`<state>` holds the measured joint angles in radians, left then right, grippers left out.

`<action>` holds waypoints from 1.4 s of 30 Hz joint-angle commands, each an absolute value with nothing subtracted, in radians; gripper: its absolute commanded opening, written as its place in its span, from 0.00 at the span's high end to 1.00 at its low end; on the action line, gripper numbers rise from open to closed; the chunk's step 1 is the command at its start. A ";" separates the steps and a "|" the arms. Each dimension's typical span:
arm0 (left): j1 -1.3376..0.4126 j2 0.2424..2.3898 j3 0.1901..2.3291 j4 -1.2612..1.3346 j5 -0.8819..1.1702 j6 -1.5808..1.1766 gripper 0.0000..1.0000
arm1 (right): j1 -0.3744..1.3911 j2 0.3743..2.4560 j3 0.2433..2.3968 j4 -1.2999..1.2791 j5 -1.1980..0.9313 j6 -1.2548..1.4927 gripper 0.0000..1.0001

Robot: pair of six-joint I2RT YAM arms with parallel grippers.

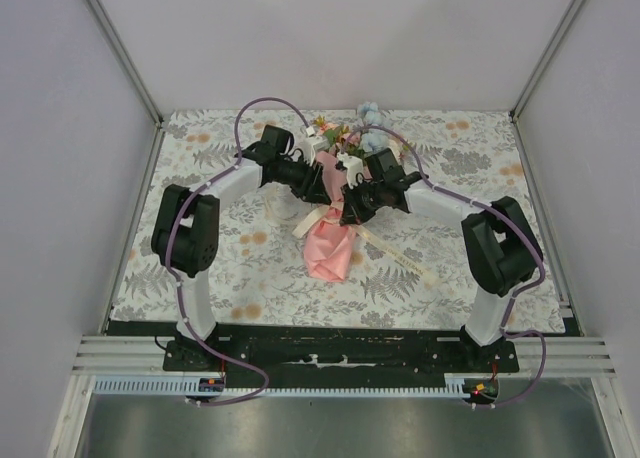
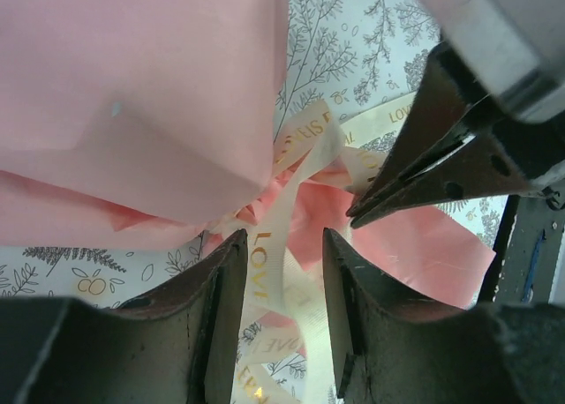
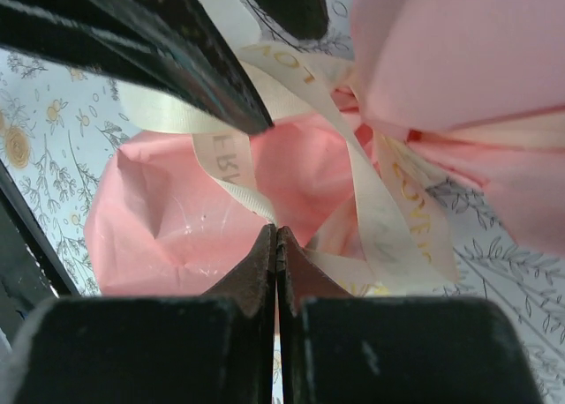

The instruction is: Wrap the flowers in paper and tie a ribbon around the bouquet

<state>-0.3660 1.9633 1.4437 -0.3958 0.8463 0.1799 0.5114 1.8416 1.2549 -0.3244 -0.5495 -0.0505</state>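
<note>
The bouquet lies mid-table, its pink paper (image 1: 330, 250) pointing toward me and the flowers (image 1: 345, 133) at the far end. The cream ribbon (image 2: 265, 272), printed with gold letters, is looped around the paper's (image 2: 132, 95) waist. My left gripper (image 2: 282, 263) is open, and a ribbon strand runs down between its fingers (image 2: 221, 289) without being pinched. My right gripper (image 3: 277, 232) is shut, with a ribbon (image 3: 231, 170) strand caught at its tip just over the paper (image 3: 177, 219). In the left wrist view the right gripper (image 2: 357, 212) shows as a closed black point touching the ribbon. Both grippers (image 1: 340, 193) meet over the waist.
A loose ribbon tail (image 1: 405, 258) trails right across the floral tablecloth (image 1: 230, 268). The left gripper's dark finger (image 3: 177, 60) crosses close above the right jaws. White walls and a metal frame (image 1: 130, 58) enclose the table.
</note>
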 commanded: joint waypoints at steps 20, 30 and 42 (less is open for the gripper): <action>-0.374 1.993 1.474 -0.397 0.836 0.233 0.79 | 0.554 1.704 1.089 -0.014 -0.313 0.247 1.00; -0.371 1.911 1.365 -0.269 0.906 0.155 0.98 | 0.583 1.667 1.026 0.038 -0.207 0.417 1.00; -0.362 1.844 1.279 -0.109 0.953 0.029 0.98 | 0.592 1.660 0.954 0.126 -0.149 0.529 0.98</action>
<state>-0.3679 1.9003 1.2804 -0.1989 0.9154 0.0902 0.5846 1.6985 0.9653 0.0521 -0.1806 0.4870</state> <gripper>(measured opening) 0.026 0.015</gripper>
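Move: The ribbon strand for the left hand to pinch lies between its half-open fingers, about 1 cm lower; the wrap's tied waist is some 4 cm to that hand's right, 1 cm back and 6 cm below, with the flower heads about 12 cm ahead, 8 cm right and 7 cm below. From the right hand, already pinching ribbon, the strand lies about 4 cm ahead, 3 cm left and 1 cm higher, while the long ribbon tail lies roughly 7 cm back, 11 cm right and 7 cm below. The left hand sinks about 1.5 cm over the wrap's waist while its half-open fingers shut fully, in steps, and pinch the ribbon strand by the right fingertips, then draws back some 2 cm towards the right hand's line and rises to its starting height. The right hand keeps its closed pinch on the ribbon and stays within about a centimetre of its place, turning some 30 degrees clockwise. ##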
